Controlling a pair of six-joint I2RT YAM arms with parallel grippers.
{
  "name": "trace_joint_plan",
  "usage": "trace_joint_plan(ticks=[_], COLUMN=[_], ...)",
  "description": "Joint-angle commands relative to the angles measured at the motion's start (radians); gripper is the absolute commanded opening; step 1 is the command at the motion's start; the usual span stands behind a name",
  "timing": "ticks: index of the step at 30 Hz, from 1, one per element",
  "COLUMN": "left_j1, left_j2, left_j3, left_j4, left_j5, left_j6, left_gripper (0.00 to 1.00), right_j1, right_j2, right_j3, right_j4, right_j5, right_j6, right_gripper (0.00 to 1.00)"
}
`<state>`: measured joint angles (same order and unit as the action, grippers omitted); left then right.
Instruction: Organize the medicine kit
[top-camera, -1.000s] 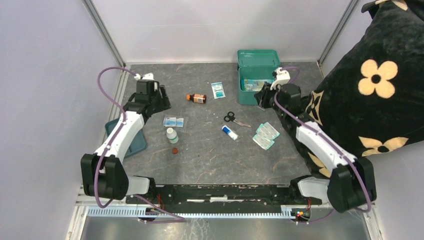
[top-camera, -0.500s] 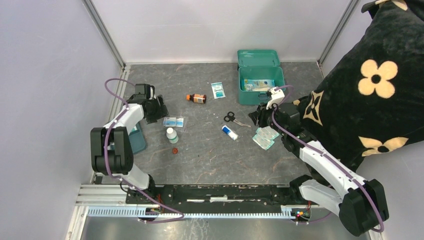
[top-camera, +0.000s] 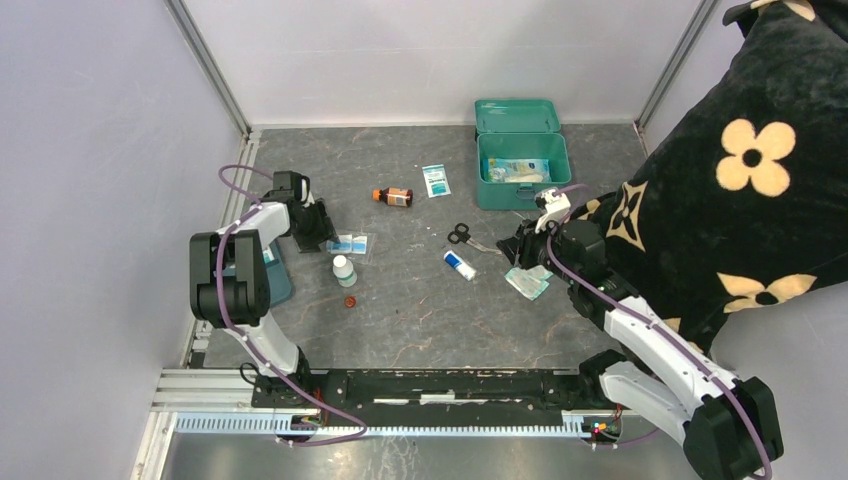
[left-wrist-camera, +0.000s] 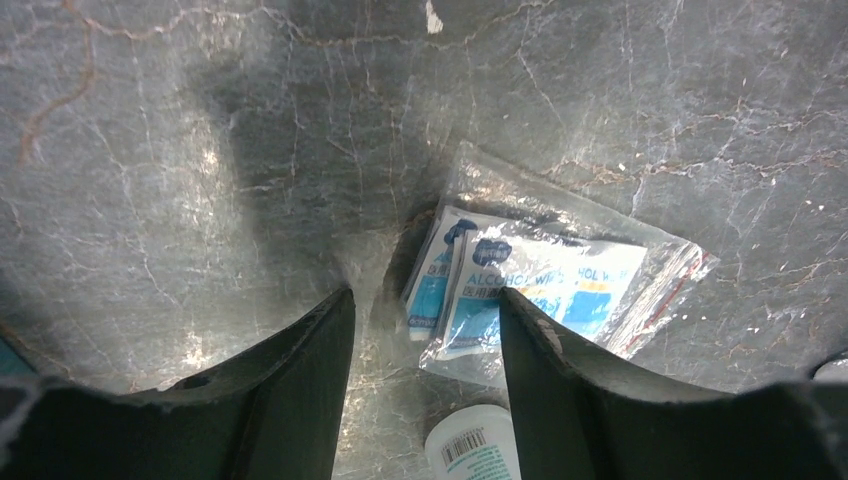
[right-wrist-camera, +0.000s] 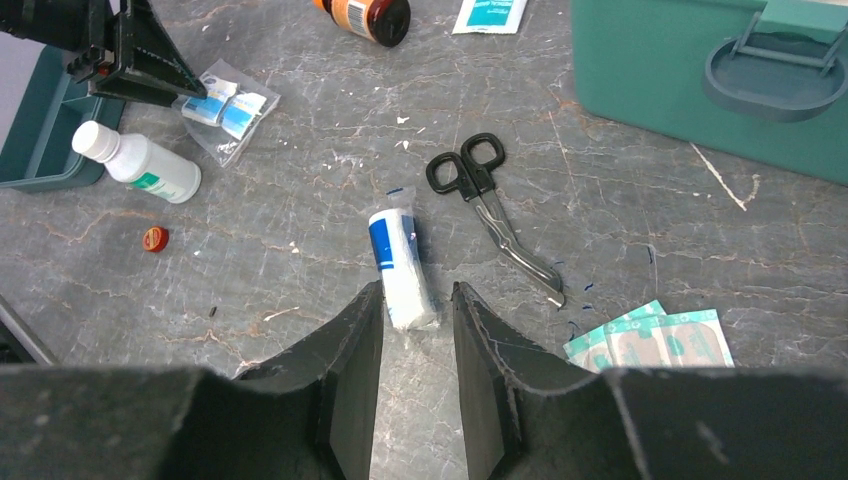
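The medicine kit (top-camera: 522, 170) is a teal box at the back right with its lid up and packets inside; its front wall (right-wrist-camera: 660, 70) shows in the right wrist view. My left gripper (top-camera: 325, 238) is open and low over a clear bag of alcohol wipes (left-wrist-camera: 540, 290), whose left edge lies between the fingers (left-wrist-camera: 425, 300). My right gripper (top-camera: 520, 248) is open and holds nothing. In the right wrist view it (right-wrist-camera: 418, 292) points at a white and blue tube (right-wrist-camera: 400, 270) lying just beyond its tips.
Loose on the table are a white bottle (top-camera: 344, 270), a red cap (top-camera: 350, 301), a brown bottle (top-camera: 394, 196), a sachet (top-camera: 436, 180), black scissors (top-camera: 466, 237) and plaster packets (top-camera: 528, 280). A shallow teal tray (top-camera: 275, 280) lies at the left. A black flowered cushion (top-camera: 760, 160) fills the right.
My right gripper has drawn back from the kit's front to high above the plaster packets. My left gripper has moved down to the wipes bag, and its jaws have narrowed a little.
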<state>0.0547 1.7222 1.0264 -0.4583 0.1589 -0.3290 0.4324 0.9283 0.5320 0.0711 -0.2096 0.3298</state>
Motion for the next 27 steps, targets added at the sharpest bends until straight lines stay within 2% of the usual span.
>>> trace_joint_plan(ticks=[1,4,8,15,23,27], left_j1=[0.001,0.001,0.001,0.001,-0.002,-0.014], left_j2=[0.036,0.057,0.062,0.015,-0.111,-0.162], left_j3=[0.036,0.038,0.030,0.005,0.002,0.055], left_j4=[0.011,0.013,0.028,0.066,0.121,0.139], left_j5=[0.013,0.014,0.045,0.107,0.137,0.159], left_j6=[0.050,0.061,0.072,0.078,0.005,-0.034], left_gripper=[0.60,0.52,0.30,0.05,0.02,0.02], right_j1=[0.006,0.007,0.007,0.008,0.010,0.010], right_j2=[-0.045,-0.072,-0.096,-0.100,-0.119,-0.119], right_j3=[-0.023,-0.036,-0.045,-0.056,-0.043,-0.056], right_j4=[0.046,0.037,0.020,0.008,-0.038,0.037], right_j5=[-0.037,-0.048,-0.063,-0.106,-0.046,-0.066], right_j6=[0.012,0.005,-0.006,0.003,-0.012,0.052], right_gripper=[0.37,0.37,0.37,0.38,0.39,0.42])
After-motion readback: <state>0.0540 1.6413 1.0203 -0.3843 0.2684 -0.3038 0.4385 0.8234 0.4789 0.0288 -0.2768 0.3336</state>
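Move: The clear bag of alcohol wipes lies just below the left hand, its middle about 4 cm to the right and level fore and aft, with its left edge already between the open fingers. The white bottle stands some 7 cm back and 3 cm to the right; the brown bottle lies roughly 11 cm ahead and 14 cm to the right. From the right hand, the bag is about 33 cm left, 5 cm ahead and 16 cm below. Keep the left gripper low over the bag's left edge, ease it forward about 1 cm and shut the fingers fully, drifting slightly right, to pinch the clear film. Then lift some 3.5 cm, tipping the fingertips a little forward. Meanwhile let the empty right hand draw back about 2.5 cm, its fingers staying partly open. ##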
